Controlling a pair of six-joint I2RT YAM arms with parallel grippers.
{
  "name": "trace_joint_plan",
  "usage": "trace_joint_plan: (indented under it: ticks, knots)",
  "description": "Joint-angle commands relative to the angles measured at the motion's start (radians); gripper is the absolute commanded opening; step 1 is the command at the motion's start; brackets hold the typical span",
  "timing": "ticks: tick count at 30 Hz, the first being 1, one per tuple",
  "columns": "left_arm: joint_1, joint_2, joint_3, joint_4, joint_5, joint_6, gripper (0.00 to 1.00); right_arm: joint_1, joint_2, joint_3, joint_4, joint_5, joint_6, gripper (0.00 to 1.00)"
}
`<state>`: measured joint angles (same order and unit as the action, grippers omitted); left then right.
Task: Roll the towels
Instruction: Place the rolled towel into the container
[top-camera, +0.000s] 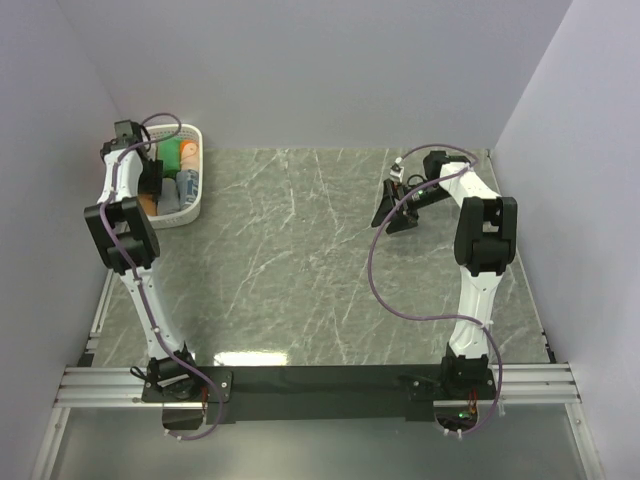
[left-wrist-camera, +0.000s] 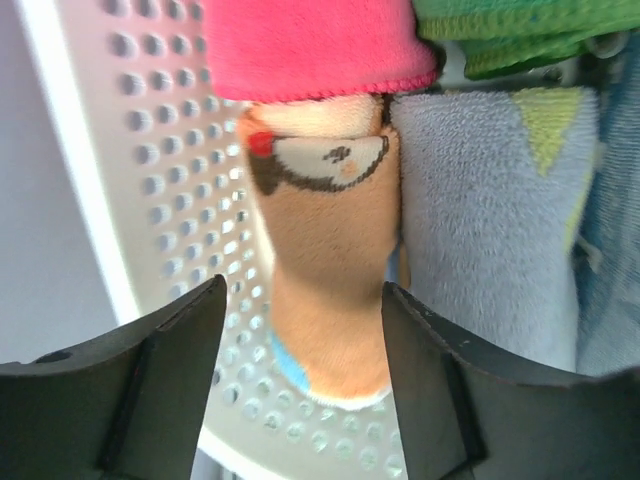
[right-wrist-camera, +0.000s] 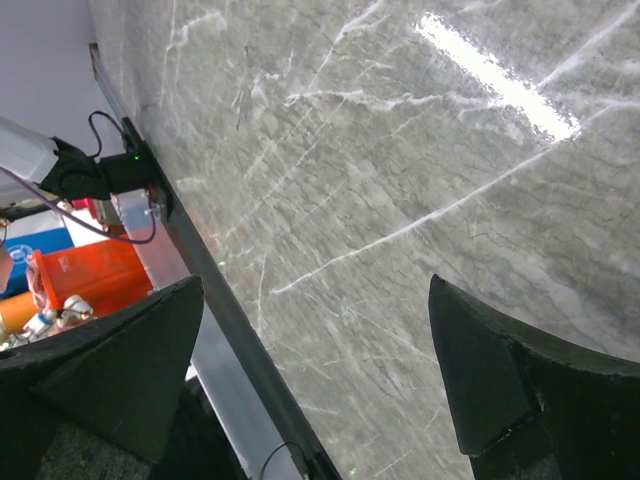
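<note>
Rolled towels lie packed in the white perforated basket. An orange towel with a light-blue and white end and a cartoon mark lies between the fingers of my left gripper. The jaws stand open: there is a gap on the left side, and the right finger is at the roll's edge. A pink-red towel, a green towel and a grey-blue towel lie around it. From above, the left gripper reaches into the basket at the back left. My right gripper hangs open and empty over the marble table.
The basket stands against the left wall in the far left corner. White walls close the table in on the left, back and right. A metal rail runs along the near edge. In the right wrist view an orange box sits beyond the table edge.
</note>
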<state>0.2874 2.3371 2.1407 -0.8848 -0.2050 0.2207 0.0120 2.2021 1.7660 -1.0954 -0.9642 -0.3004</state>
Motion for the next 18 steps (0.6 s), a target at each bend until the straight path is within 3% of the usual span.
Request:
trace_joint_plan:
  ticks: [1,6,8,9,15,18]
  knots:
    - [-0.002,-0.111,0.054,-0.008,0.013,0.025,0.68,-0.006,-0.002,0.033,-0.006,-0.034,-0.002,1.0]
    - [-0.03,-0.177,0.071,0.007,0.047,0.058,0.74,-0.006,-0.053,0.015,0.066,-0.021,0.041,1.0]
    - [-0.065,-0.2,0.084,0.01,0.078,0.072,0.84,-0.007,-0.056,0.03,0.063,-0.004,0.044,1.0]
    - [-0.079,-0.228,0.081,0.02,0.088,0.075,0.99,-0.006,-0.064,0.047,0.06,0.004,0.043,1.0]
    - [-0.255,-0.289,0.082,0.033,0.165,0.04,0.99,-0.006,-0.157,0.061,0.113,0.154,0.059,1.0]
    - [-0.397,-0.292,0.079,0.053,0.165,-0.007,0.99,-0.007,-0.253,0.006,0.208,0.26,0.087,1.0]
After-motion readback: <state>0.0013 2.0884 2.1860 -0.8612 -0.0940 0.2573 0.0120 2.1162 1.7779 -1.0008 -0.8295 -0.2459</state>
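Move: In the white basket under the left hand lies the orange towel, already released, its middle about 4 cm below the open fingers and 1 cm ahead. The grey towel sits some 6 cm to this hand's right, level with it. The blue towel is roughly 10 cm right and 2 cm ahead, and the pink one about 9 cm ahead and 1 cm left. From the right hand the orange towel is around 60 cm left, 6 cm ahead and 5 cm lower. Rising first almost straight up out of the basket, away from the orange towel, the left hand then sweeps fast to the right across the grey and blue towels and over the rim, ending about 15 cm higher, 17 cm right and slightly forward. Its fingers spread fully, tip up and turn clockwise. The empty, open right hand eases a little forward, up and right. ##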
